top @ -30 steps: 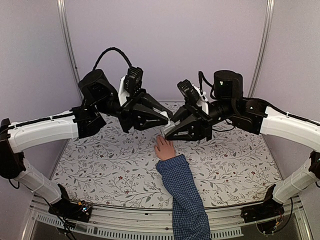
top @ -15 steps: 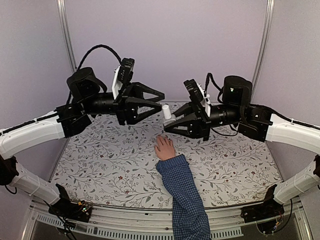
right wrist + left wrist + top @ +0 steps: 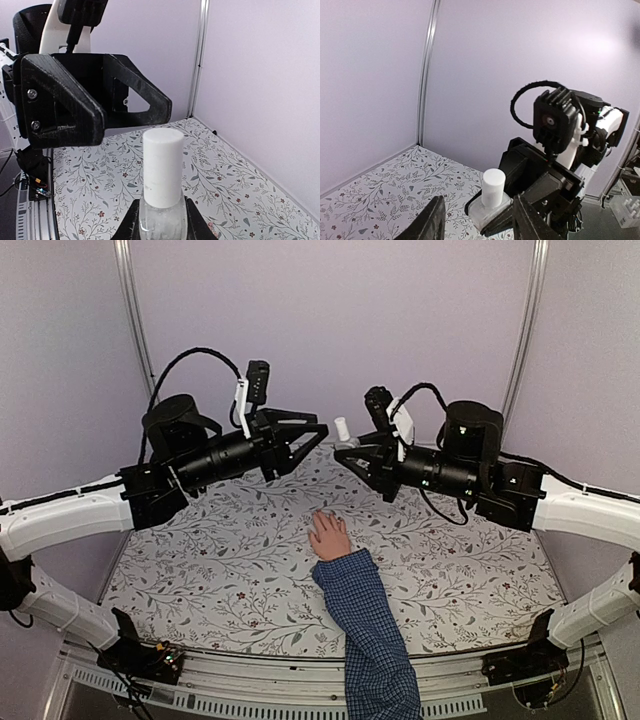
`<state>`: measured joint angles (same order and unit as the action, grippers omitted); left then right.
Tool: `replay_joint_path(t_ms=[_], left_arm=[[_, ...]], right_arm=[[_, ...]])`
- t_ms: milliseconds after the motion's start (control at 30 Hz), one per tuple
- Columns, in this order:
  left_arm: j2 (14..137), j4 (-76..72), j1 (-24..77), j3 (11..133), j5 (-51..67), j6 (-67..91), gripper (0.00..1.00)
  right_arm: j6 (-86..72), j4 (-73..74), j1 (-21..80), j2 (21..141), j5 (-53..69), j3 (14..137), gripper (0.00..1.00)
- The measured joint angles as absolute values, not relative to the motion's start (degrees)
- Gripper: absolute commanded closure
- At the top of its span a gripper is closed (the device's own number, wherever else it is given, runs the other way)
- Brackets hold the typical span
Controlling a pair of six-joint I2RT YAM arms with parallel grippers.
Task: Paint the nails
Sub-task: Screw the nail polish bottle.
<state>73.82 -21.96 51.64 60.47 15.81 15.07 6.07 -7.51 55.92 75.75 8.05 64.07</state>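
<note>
A small pale hand [image 3: 328, 537] lies flat on the flowered table, at the end of a blue checked sleeve [image 3: 372, 635]. Its nails [image 3: 322, 517] point away from me and are too small to show any colour. My right gripper [image 3: 348, 445] is shut on the clear glass body of a nail polish bottle [image 3: 161, 220]. The bottle's white cap [image 3: 162, 167] stands upright. My left gripper [image 3: 321, 436] hangs open just left of the cap [image 3: 342, 428], high above the hand. In the left wrist view its fingers [image 3: 434, 220] flank the bottle [image 3: 492, 192] without touching it.
The flowered tablecloth [image 3: 220, 560] covers the table. Lilac walls close in the back and both sides, with metal posts [image 3: 135, 330] at the corners. Both arms reach in over the middle, well above the cloth.
Both arms moved and levelled out, away from the hand. My left gripper opened and let go of the cap. The right gripper carried the bottle along, with its cap on.
</note>
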Motion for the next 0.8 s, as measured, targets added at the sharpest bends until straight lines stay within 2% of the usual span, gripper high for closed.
replay_joint_path(t_ms=[200,500,733,800], left_arm=[[78.72,-22.11,53.47,63.11,9.34,17.19,0.55],[82.54,-22.41,54.43,65.63,5.5,20.32,0.63],[84.9,-21.87,54.5,67.4,4.99,21.91,0.73],[85.06,-21.71,54.52,67.42,4.99,22.24,0.8]], right_arm=[[8.36,-6.94,58.19,77.34,-2.72,64.12,1.0],[10.44,-6.44,59.99,79.94,-9.78,64.47,1.0],[11.35,-6.44,60.18,80.23,-11.51,64.55,1.0],[11.42,-6.42,60.23,80.23,-11.73,64.55,1.0]])
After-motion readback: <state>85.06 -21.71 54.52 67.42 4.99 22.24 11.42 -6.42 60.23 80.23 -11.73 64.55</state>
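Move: The bottle's white cap lies some 6 cm to the left hand's right, about 1 cm ahead and roughly level; the nail polish bottle's clear body sits some 3 cm below the cap. The right hand already grips that body between its fingers, with the cap standing upright about 3 cm straight above its hand point. Left fingers narrow around the cap, going 6 cm forward-right; right hand lowers the bottle 4 cm, moving forward. ##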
